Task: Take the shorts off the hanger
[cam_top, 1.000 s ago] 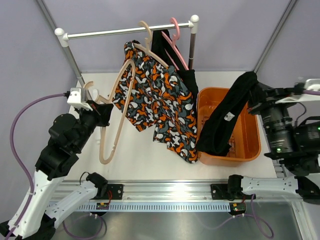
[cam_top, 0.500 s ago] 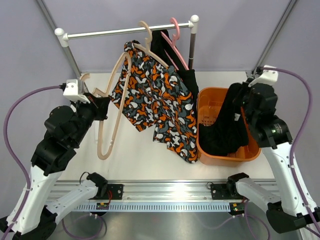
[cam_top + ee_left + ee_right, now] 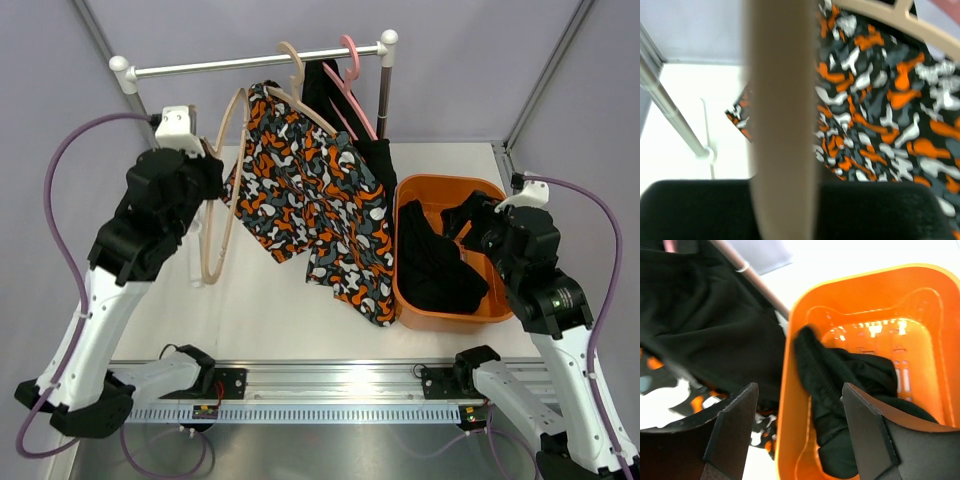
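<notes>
Orange, white, grey and black patterned shorts (image 3: 315, 205) hang from a beige hanger on the rail, and fill the right of the left wrist view (image 3: 885, 95). Behind them, black shorts (image 3: 340, 105) hang on a pink hanger (image 3: 352, 62). My left gripper (image 3: 205, 168) is shut on an empty beige hanger (image 3: 225, 205), whose bar (image 3: 782, 110) crosses between its black fingers. Another pair of black shorts (image 3: 432, 265) lies loose in the orange basket (image 3: 405, 215). My right gripper (image 3: 472, 222) stands open above the basket (image 3: 787, 390), nothing held.
The metal clothes rail (image 3: 250, 62) runs across the back on two uprights, one pole (image 3: 670, 105) close to my left wrist. White table shows between the rail's left upright and the basket. Grey walls close in the back and sides.
My right gripper opened and let go of the black shorts, which dropped into the basket. My left arm lifted the empty hanger up and back toward the rail.
</notes>
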Tool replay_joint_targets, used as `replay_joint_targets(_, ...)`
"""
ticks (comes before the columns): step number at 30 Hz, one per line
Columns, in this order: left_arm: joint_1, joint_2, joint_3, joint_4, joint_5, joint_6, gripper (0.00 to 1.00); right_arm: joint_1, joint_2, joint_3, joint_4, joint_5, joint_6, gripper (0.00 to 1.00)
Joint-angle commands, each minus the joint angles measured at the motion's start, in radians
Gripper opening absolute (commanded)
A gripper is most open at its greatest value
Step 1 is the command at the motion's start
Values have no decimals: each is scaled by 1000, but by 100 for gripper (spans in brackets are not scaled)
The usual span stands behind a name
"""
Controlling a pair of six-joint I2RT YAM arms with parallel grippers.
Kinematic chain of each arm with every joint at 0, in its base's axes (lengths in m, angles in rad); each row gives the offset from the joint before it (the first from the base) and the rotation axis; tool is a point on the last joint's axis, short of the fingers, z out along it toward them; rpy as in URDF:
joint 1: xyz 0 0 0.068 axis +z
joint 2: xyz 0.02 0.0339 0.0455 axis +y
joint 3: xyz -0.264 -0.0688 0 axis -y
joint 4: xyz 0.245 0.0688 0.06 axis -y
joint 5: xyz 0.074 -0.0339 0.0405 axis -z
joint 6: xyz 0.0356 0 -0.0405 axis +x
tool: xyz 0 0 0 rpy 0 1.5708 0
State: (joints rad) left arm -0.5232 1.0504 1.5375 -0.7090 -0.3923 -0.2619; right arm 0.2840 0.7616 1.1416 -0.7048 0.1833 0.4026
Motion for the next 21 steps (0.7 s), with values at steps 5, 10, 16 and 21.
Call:
replay_joint_targets(5,257,218,291,9,271,43,0,-5,-68,40,-19,-134,24,79)
replay_joint_targets(10,318,351,394,20,385,61,0,-3,-81,56,-24,-171,10,80)
replay_joint_targets(16,357,469,495,48,386,93,0,-5,-68,92,-19,-179,-13,80)
replay_joint_targets(21,385,566,608,3,403,82,0,-5,-47,101,-9,-220,-30,80)
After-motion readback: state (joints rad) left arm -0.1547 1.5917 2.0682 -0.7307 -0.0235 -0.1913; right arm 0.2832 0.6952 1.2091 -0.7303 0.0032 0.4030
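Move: The left hand holds the empty hanger; the rail's bare left stretch is about 21 cm ahead, 3 cm left and 6 cm up. The camouflage shorts' middle is some 10 cm ahead, 21 cm right and 20 cm below; the rack's left corner about 21 cm ahead, 22 cm left, at rail height. From the right hand those shorts are roughly 8 cm ahead, 26 cm left and 8 cm lower; the removed black shorts some 4 cm ahead and 20 cm below. Forward in one quick reach of about 15 cm, rising slightly early on, the left hand carries the empty hanger towards the bare left stretch of the rail, fingers still shut on it, the wrist barely turning. The open, empty right hand lifts up, back and left, about 5 cm in all, away from the black shorts in the box, turning some 10 degrees counter-clockwise. ##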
